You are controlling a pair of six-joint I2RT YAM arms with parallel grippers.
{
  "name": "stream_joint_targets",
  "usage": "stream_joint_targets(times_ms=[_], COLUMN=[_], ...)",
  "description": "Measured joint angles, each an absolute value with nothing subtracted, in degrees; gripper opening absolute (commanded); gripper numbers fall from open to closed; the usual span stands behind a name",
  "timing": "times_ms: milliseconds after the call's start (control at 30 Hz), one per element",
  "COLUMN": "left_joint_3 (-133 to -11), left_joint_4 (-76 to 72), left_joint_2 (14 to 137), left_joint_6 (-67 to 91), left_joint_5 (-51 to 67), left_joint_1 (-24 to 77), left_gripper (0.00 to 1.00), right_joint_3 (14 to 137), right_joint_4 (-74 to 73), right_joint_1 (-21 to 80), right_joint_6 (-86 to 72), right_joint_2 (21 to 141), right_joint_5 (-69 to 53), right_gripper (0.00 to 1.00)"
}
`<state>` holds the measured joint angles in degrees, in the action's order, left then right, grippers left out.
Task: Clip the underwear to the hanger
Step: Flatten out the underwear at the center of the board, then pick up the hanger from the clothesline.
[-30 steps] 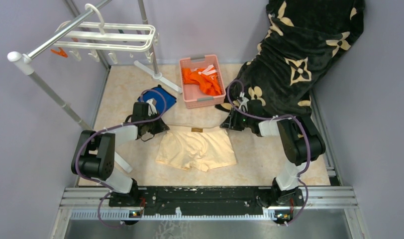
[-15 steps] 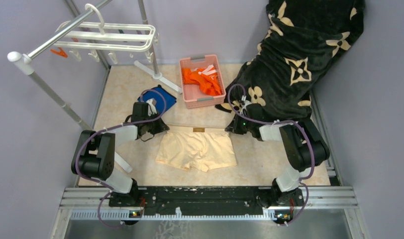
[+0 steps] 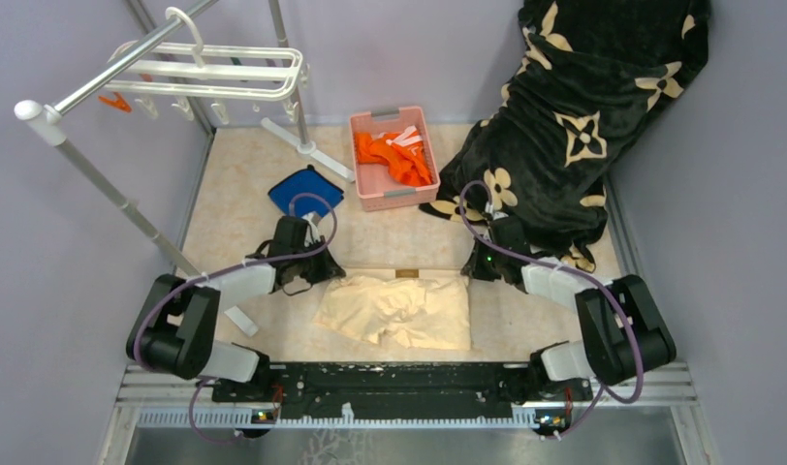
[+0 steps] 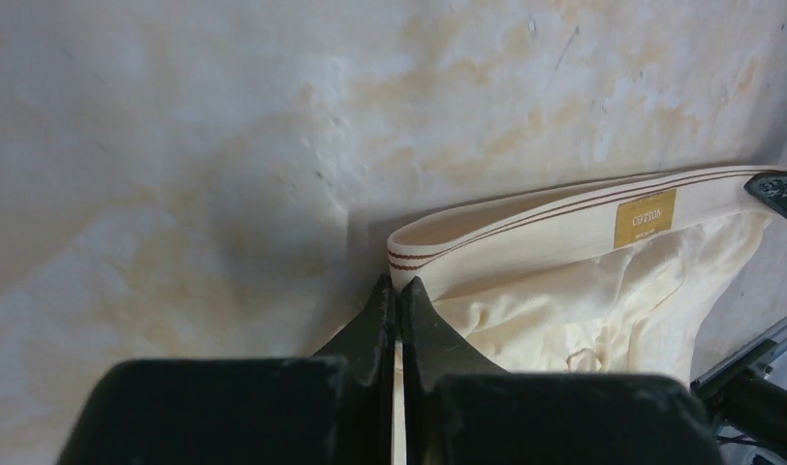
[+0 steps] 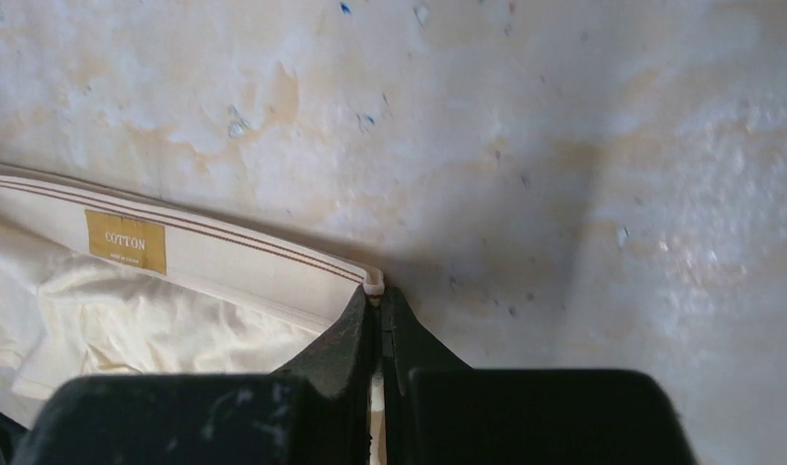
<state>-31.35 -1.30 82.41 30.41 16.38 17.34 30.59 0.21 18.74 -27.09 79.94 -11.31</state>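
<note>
The pale peach underwear (image 3: 399,310) lies between my two grippers near the table's front, waistband stretched taut, a gold label (image 4: 645,217) at its middle. My left gripper (image 4: 396,283) is shut on the left waistband corner (image 3: 330,274). My right gripper (image 5: 374,291) is shut on the right waistband corner (image 3: 470,274). The legs of the underwear (image 5: 99,320) lie on the table. The white hanger (image 3: 215,73) hangs from the grey rack pole at the far left, small clips dangling under its bars.
A pink basket (image 3: 393,158) with orange clothes stands at the back centre. A blue folded cloth (image 3: 305,190) lies behind my left arm. A black floral blanket (image 3: 583,116) covers the back right. The grey rack pole (image 3: 99,184) slants across the left side.
The right gripper closed on the waistband's right corner. Both arms then drew the underwear toward the near edge and to the right; the blue cloth is now uncovered.
</note>
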Motion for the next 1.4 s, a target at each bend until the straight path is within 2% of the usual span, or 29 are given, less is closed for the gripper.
stream_joint_targets(times_ms=[167, 333, 533, 567, 633, 767, 867, 933, 1133, 1267, 1400], left_joint_3=[-27.62, -24.40, -30.20, -31.40, -33.61, -34.76, -34.59, -33.95, -33.01, -34.35, -35.24], left_joint_4=[1.19, 2.17, 2.00, 1.74, 0.93, -0.86, -1.41, -0.58, 7.64, 10.92, 12.58], left_joint_2=[76.84, 71.99, 78.00, 79.46, 82.11, 83.94, 82.87, 81.08, 68.03, 55.99, 45.93], left_joint_6=[36.67, 40.38, 37.47, 36.86, 35.66, 34.15, 32.86, 32.10, 29.95, 29.43, 29.52], left_joint_5=[11.97, 8.47, 3.22, 2.61, 1.83, 1.58, 0.84, -0.05, -3.09, -5.45, -8.08], left_joint_1=[25.26, 27.03, 26.44, 26.11, 25.32, 24.47, 24.14, 23.92, 23.62, 23.62, 23.55], left_gripper=[0.00, 0.00, 0.01, 0.03, 0.09, 0.43, 0.57, 0.61, 0.63, 0.66, 0.67], right_joint_3=[28.34, 26.57, 29.04, 30.11, 31.88, 33.61, 33.87, 33.87, 33.87, 35.48, 41.17], right_joint_4=[-6.61, -8.01, -5.04, -4.62, -3.62, -1.98, -1.67, -2.44, -6.24, -7.57, -7.44], right_joint_1=[18.74, 18.74, 18.85, 18.90, 18.96, 18.96, 18.94, 18.94, 18.94, 18.94, 18.94], right_joint_6=[-27.03, -27.29, -27.20, -27.07, -26.94, -26.44, -25.69, -25.08, -22.46, -21.80, -23.83], right_joint_2=[73.67, 71.09, 75.37, 76.75, 79.13, 81.38, 81.10, 80.03, 69.12, 59.83, 55.83], right_joint_5=[-9.54, -8.71, -8.23, -7.88, -7.25, -6.42, -5.30, -4.21, -1.02, -0.49, -1.63], right_gripper=[0.00, 0.00, 0.00, 0.01, 0.09, 0.32, 0.41, 0.43, 0.51, 0.51, 0.48])
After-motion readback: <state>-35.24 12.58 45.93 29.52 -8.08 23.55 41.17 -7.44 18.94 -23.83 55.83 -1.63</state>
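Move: Between the two hands, each already pinching one end of the waistband low over the board, lies the underwear: its middle is about 8 cm back and 13 cm to the right of the left hand, and about 8 cm back and 15 cm to the left of the right one. The gold label is level with the left hand, some 15 cm to its right. The blue cloth lies about 19 cm ahead and 8 cm left of the left hand, and the pink basket 27 cm ahead and 12 cm right of it. Dragging the still-pinched waistband ends low over the board, both hands go back some 4-5 cm and slightly right, then reverse and draw the waistband forward to about 2 cm past where they began. There both open, let go of the corners and rise about 17 cm, fingertips tilting up roughly 30 degrees, while the left hand also eases left. ##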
